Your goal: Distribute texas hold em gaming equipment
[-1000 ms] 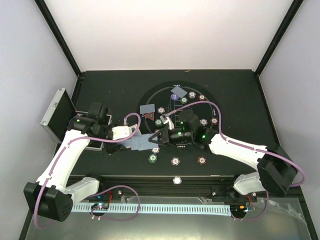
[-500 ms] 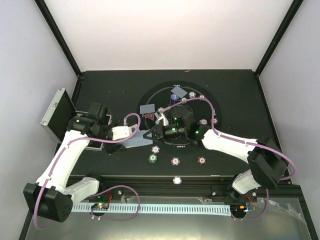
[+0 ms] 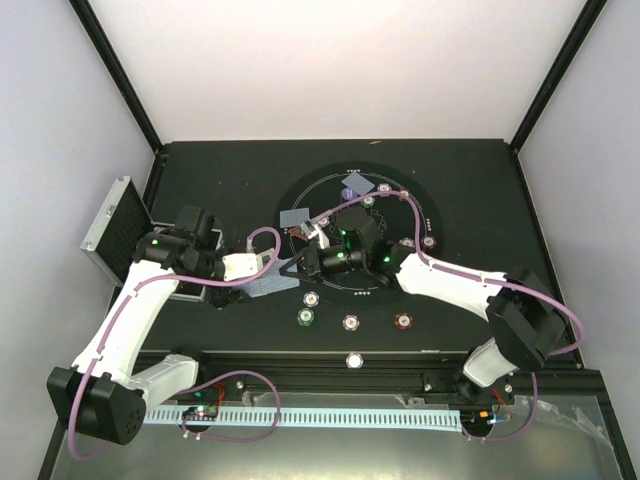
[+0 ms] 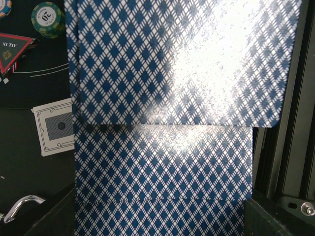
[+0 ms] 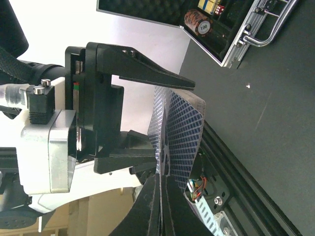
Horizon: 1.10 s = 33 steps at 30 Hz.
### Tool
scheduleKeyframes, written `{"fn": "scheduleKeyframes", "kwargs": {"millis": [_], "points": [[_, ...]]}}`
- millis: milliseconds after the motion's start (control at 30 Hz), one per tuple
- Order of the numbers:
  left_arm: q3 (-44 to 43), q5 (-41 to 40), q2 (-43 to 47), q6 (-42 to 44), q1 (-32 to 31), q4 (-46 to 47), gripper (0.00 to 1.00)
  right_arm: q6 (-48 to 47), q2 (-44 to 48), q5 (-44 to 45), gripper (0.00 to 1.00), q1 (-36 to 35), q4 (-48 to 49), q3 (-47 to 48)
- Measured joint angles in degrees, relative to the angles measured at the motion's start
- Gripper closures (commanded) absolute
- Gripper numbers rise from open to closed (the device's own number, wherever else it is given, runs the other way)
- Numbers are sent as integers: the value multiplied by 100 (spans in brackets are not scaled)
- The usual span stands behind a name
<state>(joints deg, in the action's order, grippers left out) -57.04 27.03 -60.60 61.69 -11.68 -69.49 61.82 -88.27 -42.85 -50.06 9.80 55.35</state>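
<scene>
My left gripper (image 3: pixel 262 275) is shut on a fanned stack of blue-backed playing cards (image 4: pixel 167 123) that fills the left wrist view and hides its jaws. My right gripper (image 5: pixel 160 196) meets it from the right, and its fingertips are shut on the edge of one card (image 5: pixel 179 132) of that fan. Two face-down cards (image 3: pixel 293 217) (image 3: pixel 355 183) lie on the round mat (image 3: pixel 300 195). Striped chips ring the mat, among them a green one (image 3: pixel 303 316) and a red-brown one (image 3: pixel 403 321). A red triangle marker (image 4: pixel 12 46) lies near a green chip (image 4: pixel 47 18).
The open silver case (image 3: pixel 113 222) stands at the left edge, and the right wrist view shows chips (image 5: pixel 202 22) inside it. A white button disc (image 3: pixel 354 360) sits by the front rail. One face-down card (image 4: pixel 56 125) lies behind the fan.
My right wrist has shifted left and away from the table's front edge, its fingers staying at the fan's right end. The left arm has not moved.
</scene>
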Motion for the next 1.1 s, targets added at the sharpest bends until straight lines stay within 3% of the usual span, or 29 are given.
{"fn": "scheduleKeyframes", "kwargs": {"millis": [367, 600, 967, 1100], "points": [[0, 39, 2, 20, 0, 26, 98, -20, -20, -55, 93, -9, -13, 57], [0, 59, 0, 20, 0, 50, 98, -46, -22, -234, 75, -55, -44, 28], [0, 59, 24, 15, 0, 57, 99, -299, 125, -387, 64, -59, -531, -24], [0, 61, 24, 13, 0, 57, 98, -321, 129, -389, 54, -59, -632, -31]]}}
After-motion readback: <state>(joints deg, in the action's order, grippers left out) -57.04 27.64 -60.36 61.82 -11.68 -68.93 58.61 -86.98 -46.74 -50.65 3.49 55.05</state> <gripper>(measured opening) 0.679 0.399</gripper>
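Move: The fanned cards in the left hand's grip lie some 3 cm left of the shut right fingertips, about 2 cm back and slightly below; from the left hand their middle is about 4 cm to the right, level fore and aft, and just below. Some 18 cm below the right hand, the white chip lies about 3 cm back and 4 cm right, the green chip 8 cm back and 2 cm right, and the other deck 7 cm ahead and 8 cm left. Back towards its own base goes the right hand, a little over 2 cm, sinking and easing right by about 1 cm late on, while its shut fingers open to nearly half and release the fan's free edge, ending spread above and below the cards. The left hand stays put and keeps its grip on the cards. ##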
